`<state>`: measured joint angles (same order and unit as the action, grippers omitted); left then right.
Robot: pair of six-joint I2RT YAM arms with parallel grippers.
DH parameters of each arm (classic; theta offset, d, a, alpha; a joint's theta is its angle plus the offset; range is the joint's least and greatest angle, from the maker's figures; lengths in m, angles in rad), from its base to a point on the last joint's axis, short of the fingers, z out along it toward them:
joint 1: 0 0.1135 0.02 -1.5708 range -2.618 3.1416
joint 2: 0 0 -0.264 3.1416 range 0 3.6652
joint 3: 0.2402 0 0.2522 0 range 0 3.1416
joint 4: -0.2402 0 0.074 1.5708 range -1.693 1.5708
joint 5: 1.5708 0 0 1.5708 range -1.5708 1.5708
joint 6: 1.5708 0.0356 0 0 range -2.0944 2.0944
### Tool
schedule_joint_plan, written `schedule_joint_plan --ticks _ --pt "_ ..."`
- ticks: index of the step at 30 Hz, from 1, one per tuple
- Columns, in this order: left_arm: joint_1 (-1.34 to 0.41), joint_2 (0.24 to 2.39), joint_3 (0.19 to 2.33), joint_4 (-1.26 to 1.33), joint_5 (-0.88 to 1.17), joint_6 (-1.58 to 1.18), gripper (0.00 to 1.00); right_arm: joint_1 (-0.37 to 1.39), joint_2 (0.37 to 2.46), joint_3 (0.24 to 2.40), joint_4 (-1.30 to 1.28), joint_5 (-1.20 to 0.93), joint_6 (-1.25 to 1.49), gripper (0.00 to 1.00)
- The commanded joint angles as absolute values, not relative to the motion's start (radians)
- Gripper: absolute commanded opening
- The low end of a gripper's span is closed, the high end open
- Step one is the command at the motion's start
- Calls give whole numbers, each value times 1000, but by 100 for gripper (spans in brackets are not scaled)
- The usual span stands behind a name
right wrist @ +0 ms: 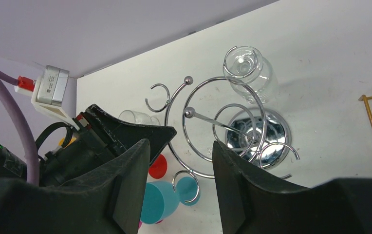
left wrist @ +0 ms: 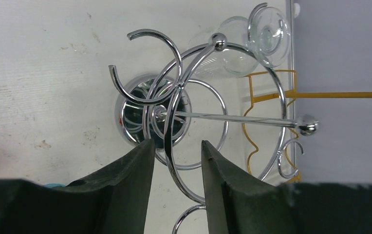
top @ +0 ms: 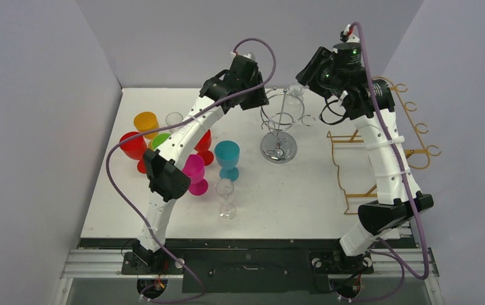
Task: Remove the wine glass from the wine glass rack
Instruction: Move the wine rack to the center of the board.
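Observation:
The chrome wine glass rack [top: 279, 145] stands at the table's middle back. A clear wine glass [top: 296, 91] hangs upside down from a hook on its far right side; the left wrist view shows this wine glass [left wrist: 232, 56] at the top, and so does the right wrist view [right wrist: 252, 73]. My left gripper [top: 260, 96] is at the rack's left side. Its jaws [left wrist: 176, 145] stand either side of one chrome loop, with a gap on each side. My right gripper [top: 303, 77] hovers above the rack near the glass, open [right wrist: 180, 145] with nothing between its fingers.
Coloured glasses stand at the left: orange [top: 146, 121], red [top: 132, 146], magenta [top: 195, 171] and teal [top: 228, 155]. A clear glass [top: 226, 197] stands near the front middle. A gold wire rack [top: 348, 133] lies at the right, under my right arm.

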<state>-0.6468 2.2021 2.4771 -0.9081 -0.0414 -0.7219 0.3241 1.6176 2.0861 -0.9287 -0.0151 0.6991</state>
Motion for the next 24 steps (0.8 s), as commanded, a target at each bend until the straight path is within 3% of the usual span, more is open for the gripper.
schedule_joint_plan --ticks 1,8,14,22,24 --pt "-653 2187 2492 -931 -104 -712 37 307 1589 2078 -890 -35 681 46" --pt "-665 2229 2531 -952 -102 -692 37 305 1586 2073 -878 -48 680 46" --pt "-673 2255 2538 -951 -112 -677 30 305 1591 2069 -870 -56 681 46" --pt "-673 2286 2590 -978 -124 -634 2 297 1599 2044 -853 -74 689 46" --pt "-671 2284 2598 -981 -131 -622 0 294 1606 2049 -851 -83 691 46"
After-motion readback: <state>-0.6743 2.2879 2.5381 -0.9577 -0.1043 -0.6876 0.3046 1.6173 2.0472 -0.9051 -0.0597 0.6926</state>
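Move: The left hand hovers half open just over the left side of the wine rack's upper ring, whose wire is about 3 cm below and 1 cm to its right. The one hanging wine glass is some 6 cm ahead, 12 cm right and 10 cm below; the blue goblet stands roughly 10 cm back, 12 cm left and 20 cm below. From the right hand, that ring wire lies about 5 cm ahead, 9 cm left and 15 cm below. The left hand sinks about 3.5 cm, slowly at first and then faster, to bring its fingertips down around the ring wire between the rack's two left-hand hooks, rolling only some 5 degrees so that its left side lifts. In the second half, while still sinking, the fingers close from about a third open to nearly shut and pinch the wire between their tips. ##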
